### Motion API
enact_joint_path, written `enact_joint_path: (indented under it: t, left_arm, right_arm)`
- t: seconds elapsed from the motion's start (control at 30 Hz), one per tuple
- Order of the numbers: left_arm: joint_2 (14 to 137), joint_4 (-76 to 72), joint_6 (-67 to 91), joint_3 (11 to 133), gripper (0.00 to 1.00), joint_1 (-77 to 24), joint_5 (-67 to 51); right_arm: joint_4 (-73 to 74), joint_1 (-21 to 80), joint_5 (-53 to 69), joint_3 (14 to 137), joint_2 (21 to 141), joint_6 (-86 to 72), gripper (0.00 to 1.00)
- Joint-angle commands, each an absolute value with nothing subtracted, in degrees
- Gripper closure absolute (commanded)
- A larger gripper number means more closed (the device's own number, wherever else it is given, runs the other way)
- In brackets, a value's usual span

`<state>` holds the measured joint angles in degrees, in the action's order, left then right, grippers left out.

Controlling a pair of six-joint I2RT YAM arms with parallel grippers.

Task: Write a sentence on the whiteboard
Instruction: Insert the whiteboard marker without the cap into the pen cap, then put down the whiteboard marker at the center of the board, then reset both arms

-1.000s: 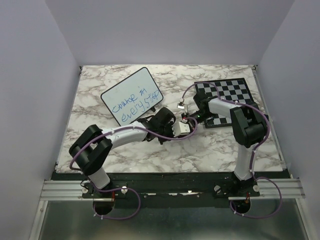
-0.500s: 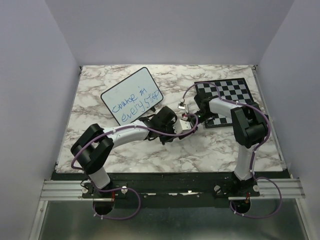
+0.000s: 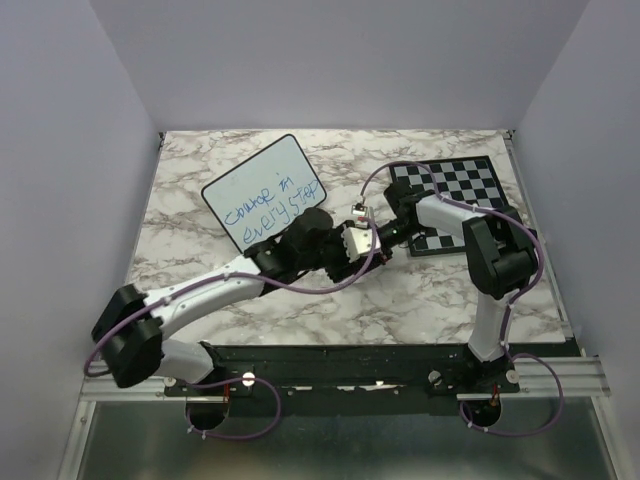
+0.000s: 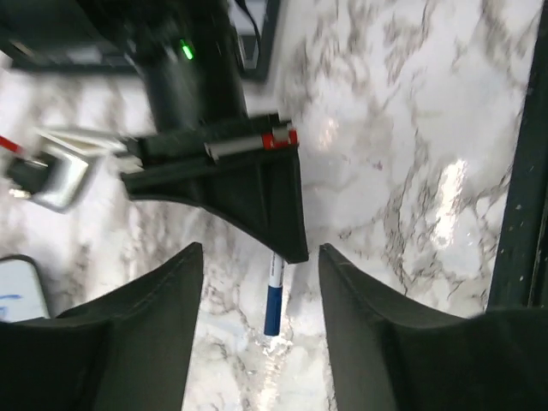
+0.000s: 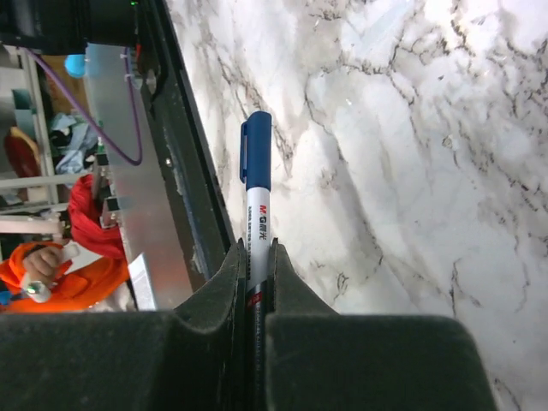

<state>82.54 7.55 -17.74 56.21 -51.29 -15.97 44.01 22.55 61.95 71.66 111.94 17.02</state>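
Observation:
The whiteboard (image 3: 263, 188) lies tilted at the back left of the marble table, with the blue sentence (image 3: 270, 210) on it in two lines. My right gripper (image 5: 254, 250) is shut on a white marker with a blue cap (image 5: 256, 184), cap end sticking out past the fingertips. In the left wrist view the marker (image 4: 273, 300) hangs from the right gripper's dark fingers (image 4: 257, 193), and my left gripper (image 4: 259, 265) is open, its fingers either side of the cap without touching it. In the top view the left gripper (image 3: 352, 242) and right gripper (image 3: 384, 233) meet mid-table.
A black-and-white chessboard (image 3: 455, 190) lies at the back right, under the right arm. The table's black front rail (image 5: 184, 171) runs close beside the marker in the right wrist view. A corner of the whiteboard (image 4: 13, 295) shows at the left wrist view's left edge.
My left arm has stretched out, its elbow dropping toward the near left, and its gripper has moved up and back toward the right gripper. The right arm has barely moved.

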Motion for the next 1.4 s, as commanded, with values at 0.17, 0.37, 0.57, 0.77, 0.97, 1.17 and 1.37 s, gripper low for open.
enact_joint_path:
  t: [0.17,0.37,0.57,0.77,0.97,1.17,1.37]
  left_arm:
    - [55.3,1.8,-6.9,43.2,0.01,-51.0,-4.1]
    - [47.6,8.1,13.3,41.9,0.01,-47.8,12.1]
    - [42.2,14.0,20.7,42.5,0.01,-44.9,13.1]
    - [34.6,17.8,25.4,44.2,0.01,-41.8,10.1]
    - [33.4,23.5,23.6,49.8,0.01,-37.7,10.5]
    - [34.2,28.5,20.7,52.6,0.01,-37.4,14.5]
    - [30.9,30.0,20.5,51.6,0.01,-37.4,15.6]
  right_arm:
    - [38.1,23.0,50.2,74.7,111.4,16.5,0.83]
    - [39.1,23.1,39.2,80.0,112.5,19.0,0.55]
    - [38.9,23.1,27.9,80.6,107.6,23.7,0.34]
    - [36.2,22.9,21.1,78.1,90.6,25.8,0.32]
    - [32.4,20.5,23.0,75.1,72.8,13.8,0.19]
    - [22.4,20.3,3.4,68.9,57.5,0.5,0.00]
    - [25.8,20.3,-4.1,69.6,52.4,0.2,0.00]
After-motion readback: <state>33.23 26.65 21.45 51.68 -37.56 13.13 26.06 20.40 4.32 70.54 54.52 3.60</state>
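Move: The right gripper still holds the capped whiteboard marker, its middle about 4 cm left and 1 cm back of and below that hand, cap end leftward; bare table for it lies some 3 cm ahead, 3 cm left and 5 cm down. The chessboard is about 17 cm ahead, 20 cm right and 7 cm below the right hand. From the empty left hand the marker lies roughly 9 cm below, 1 cm ahead and 1 cm right; the whiteboard's middle is some 17 cm ahead, 21 cm left and 3 cm below. Dip the right gripper a little, then sweep it about 10 cm forward close over the table while opening to let go of the capped marker; next lift it high, back slightly and right, clockwise till its fingers point forward, opening wide. Meanwhile draw the already free left gripper some 20 cm left and up, opening fully and turning counter-clockwise. ##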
